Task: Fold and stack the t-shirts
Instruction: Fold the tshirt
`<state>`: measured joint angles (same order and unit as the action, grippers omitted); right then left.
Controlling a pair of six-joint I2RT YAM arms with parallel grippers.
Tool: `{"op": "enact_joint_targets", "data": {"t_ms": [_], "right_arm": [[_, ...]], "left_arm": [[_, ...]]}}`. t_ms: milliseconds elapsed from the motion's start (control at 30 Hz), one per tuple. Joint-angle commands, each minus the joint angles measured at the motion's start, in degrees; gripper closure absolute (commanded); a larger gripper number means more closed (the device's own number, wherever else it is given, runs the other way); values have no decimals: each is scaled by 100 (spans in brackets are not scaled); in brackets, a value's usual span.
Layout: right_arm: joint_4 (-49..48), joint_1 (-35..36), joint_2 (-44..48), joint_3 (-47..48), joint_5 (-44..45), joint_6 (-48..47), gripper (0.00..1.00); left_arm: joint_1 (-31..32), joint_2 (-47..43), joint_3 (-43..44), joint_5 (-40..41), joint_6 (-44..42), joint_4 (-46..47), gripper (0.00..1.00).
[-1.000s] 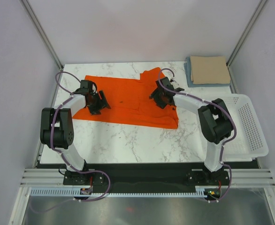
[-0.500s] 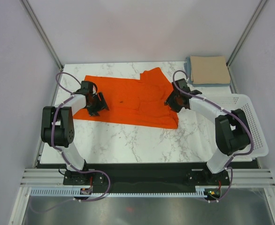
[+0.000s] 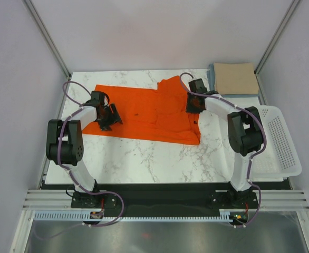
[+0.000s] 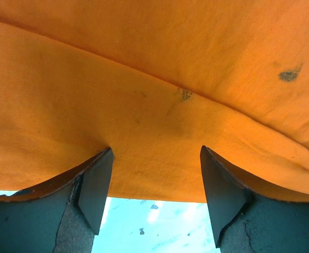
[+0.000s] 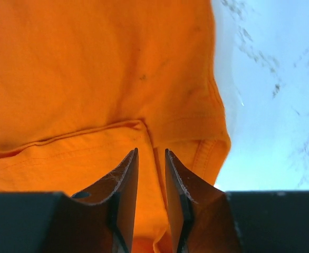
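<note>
The bright orange t-shirt (image 3: 144, 113) lies spread out on the marble table (image 3: 144, 158), with its right part folded over. My left gripper (image 3: 111, 117) is at the shirt's left side, open, its fingers straddling the cloth edge (image 4: 155, 153) with nothing pinched. At the folded right edge, near the top, my right gripper (image 3: 192, 105) has its jaws drawn close on a ridge of orange cloth (image 5: 151, 152) beside a hem (image 5: 91, 137). A tan t-shirt (image 3: 234, 78) lies folded on a light blue one (image 3: 213, 83) at the back right corner.
A white perforated basket (image 3: 281, 142) stands at the table's right edge, beside the right arm. Bare marble shows in front of the orange shirt and right of it (image 5: 270, 105). Frame posts rise at both back corners.
The right arm swung from the shirt's middle right towards the back right edge, and its jaws narrowed onto the cloth. The left gripper has not moved.
</note>
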<state>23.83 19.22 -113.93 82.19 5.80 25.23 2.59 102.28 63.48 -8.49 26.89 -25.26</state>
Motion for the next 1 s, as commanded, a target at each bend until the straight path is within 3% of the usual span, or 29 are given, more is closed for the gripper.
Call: {"op": "enact_joint_targets", "data": {"t_ms": [0,467,567,600,700,967], "right_arm": [[-107,-76,-173,393,-368,-783,66],[-63,-138,-700,710,-861,-1187,67],[-63,-138,-727,754,-879,-1249,76],[-63,-138,-727,772,-870,-1284,86],[-81,-138,-648,772,-870,-1451,100],[-467,-138,-288,404,-809,-1750,100]], "left_arm": [[-39,99,76,164,-255,-94,25],[-30,160,50,199,-255,-111,25],[-31,161,50,207,-246,-111,25],[-30,169,50,208,-255,-120,25],[-30,178,41,225,-246,-129,25],[-30,222,33,339,-229,-120,25]]}}
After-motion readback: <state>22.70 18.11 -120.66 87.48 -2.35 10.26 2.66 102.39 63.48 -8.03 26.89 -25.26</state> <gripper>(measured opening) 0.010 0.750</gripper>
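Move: The folded-over flap's corner on the orange t-shirt, which the right fingers go for, lies about 2 cm ahead of the right hand, 1 cm to its left and 3 cm below. The shirt's near right corner is some 13 cm back and 2 cm right; the folded stack sits 14 cm ahead, 16 cm right; the white basket 12 cm back, 26 cm right. From the left hand, the flap's corner is about 7 cm ahead and 29 cm right, near its own height. The right fingertips close on the corner of the folded-over flap and pinch it, going from about a third open to practically shut once the hand is down. Before that the hand eases forward just under 2 cm and slightly left, then sinks some 2 cm onto the cloth, the wrist turning about 15 degrees counter-clockwise all the while. ##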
